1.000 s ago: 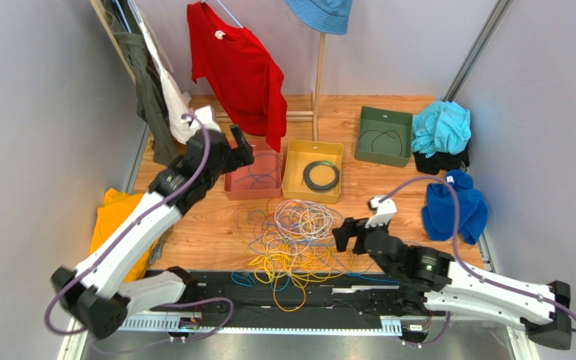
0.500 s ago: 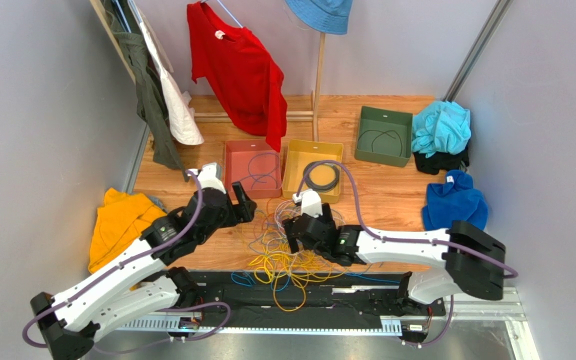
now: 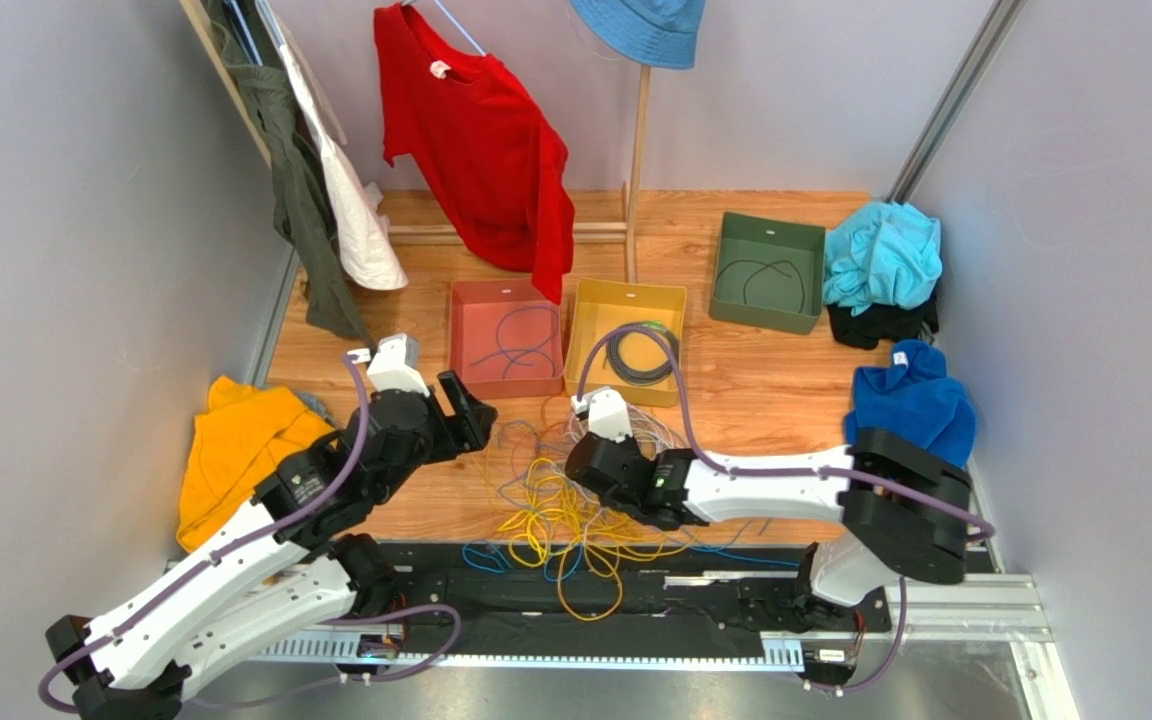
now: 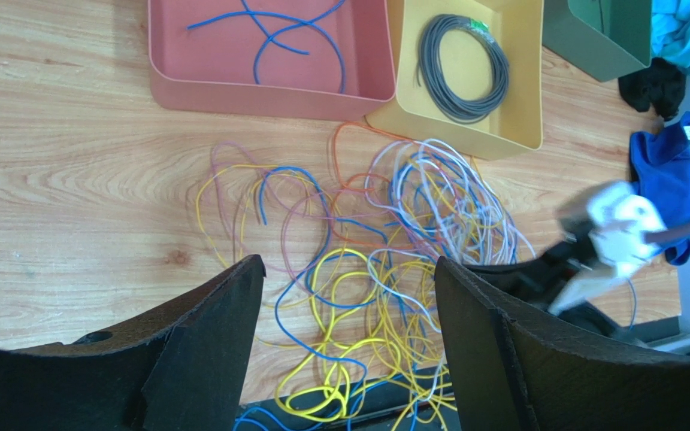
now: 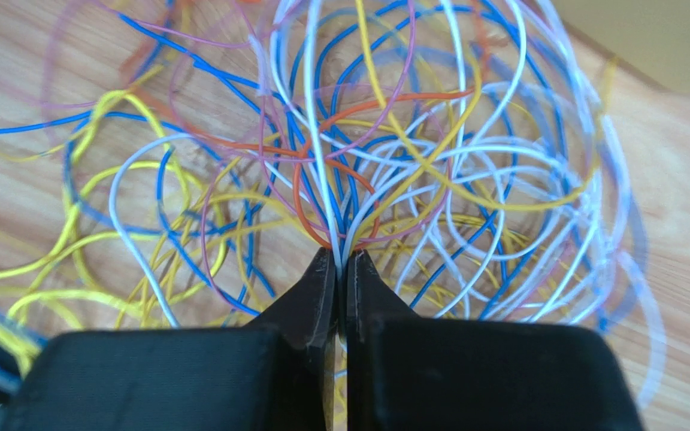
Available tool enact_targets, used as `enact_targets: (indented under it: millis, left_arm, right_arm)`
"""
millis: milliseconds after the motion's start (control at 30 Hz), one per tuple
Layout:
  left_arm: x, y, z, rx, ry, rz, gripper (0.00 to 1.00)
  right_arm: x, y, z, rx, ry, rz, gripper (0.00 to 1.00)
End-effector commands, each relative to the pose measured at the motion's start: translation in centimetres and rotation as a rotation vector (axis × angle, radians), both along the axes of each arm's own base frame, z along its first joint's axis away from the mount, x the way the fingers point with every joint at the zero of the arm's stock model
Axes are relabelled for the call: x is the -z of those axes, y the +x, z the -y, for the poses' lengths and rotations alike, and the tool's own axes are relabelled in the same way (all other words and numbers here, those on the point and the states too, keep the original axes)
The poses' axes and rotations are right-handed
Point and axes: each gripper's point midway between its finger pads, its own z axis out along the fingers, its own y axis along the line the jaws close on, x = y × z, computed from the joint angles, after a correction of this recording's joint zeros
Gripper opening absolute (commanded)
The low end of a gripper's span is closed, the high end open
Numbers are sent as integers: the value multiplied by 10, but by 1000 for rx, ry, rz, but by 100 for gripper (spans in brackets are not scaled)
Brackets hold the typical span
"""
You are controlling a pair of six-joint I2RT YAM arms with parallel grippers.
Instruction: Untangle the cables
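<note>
The cables lie in a loose tangle of yellow, blue, white, purple and orange loops on the wooden table, spilling onto the black rail at the near edge. My right gripper is down in the tangle's far right part. In the right wrist view this gripper is shut, with white and blue strands of the cables pinched between its tips. My left gripper hovers at the tangle's left side. Seen from the left wrist, it is open above the cables, holding nothing.
Behind the tangle stand a pink tray with a blue cable, a yellow tray with a grey coil, and a green tray. Orange cloth lies left, blue cloths right. A red shirt hangs at the back.
The right arm swung in from the right and its gripper shut on strands of the tangle. The left arm came down from the pink tray to the tangle's left side.
</note>
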Motion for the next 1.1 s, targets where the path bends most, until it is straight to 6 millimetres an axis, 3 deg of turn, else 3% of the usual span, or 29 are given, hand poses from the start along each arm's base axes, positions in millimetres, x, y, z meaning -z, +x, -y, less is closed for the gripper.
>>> enact_targets:
  millis: [0,67,100,167,233,300,333,467,533,633,700,800,900,1067]
  left_arm:
    - [-10,-2,-2,2,-29,24,79]
    - [-26,-1,1,21,-47,63,78]
    - [-31,-2,4,39,-59,75,78]
    - [-47,0,10,73,-85,125,78]
    - [-57,-1,16,112,-103,156,78]
    - [-67,-2,21,133,-131,186,79]
    - [-69,-2,21,141,-136,195,79]
    - [-84,-5,28,178,-204,263,79]
    - [-85,-10,30,209,-236,287,79]
    - [-88,-14,31,223,-273,312,79]
    - [-88,-17,29,231,-277,320,79]
    - [-89,-24,31,270,-286,332,79]
    - [-96,-33,42,356,-318,367,79]
    - [-108,-46,64,488,-417,430,79]
  right_arm:
    - [-110,0,-13,-11,163,165,0]
    - [-148,-8,-4,-41,164,231,0]
    - [-194,-10,-3,-41,260,273,0]
    - [-231,-16,7,-71,288,318,0]
    - [-291,-21,19,-87,409,367,0]
    - [-319,-23,33,-100,434,395,0]
    - [-350,-26,42,-97,501,413,0]
    - [-380,-31,62,-110,533,423,0]
    - [-377,-35,62,-119,549,405,0]
    - [-349,-38,53,-123,539,358,0]
    - [-318,-41,44,-132,510,309,0]
    - [-292,-46,33,-154,502,264,0]
    - [-283,-48,26,-159,511,244,0]
    - [-284,-49,20,-165,534,233,0]
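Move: The right fingers are already shut on strands in the middle of the cable tangle, whose middle lies about 1 cm below and 1 cm right of them. The yellow box is about 12 cm ahead and 3 cm right of them, the red box about 12 cm ahead and 11 cm left, and the loose yellow cables 9 cm back and 2 cm left. From the left hand the tangle is roughly 13 cm right, 4 cm back and 16 cm below. Still pinching its bunch of cables, the right hand yanks it fast, nearly 40 cm straight up off the table, rolling so its left side rises, then sinks about 15 cm and rolls partly back, ending slightly nearer its base. The open left hand rises some 8 cm, drifting right and back, its fingers tipping up and swinging clockwise. ##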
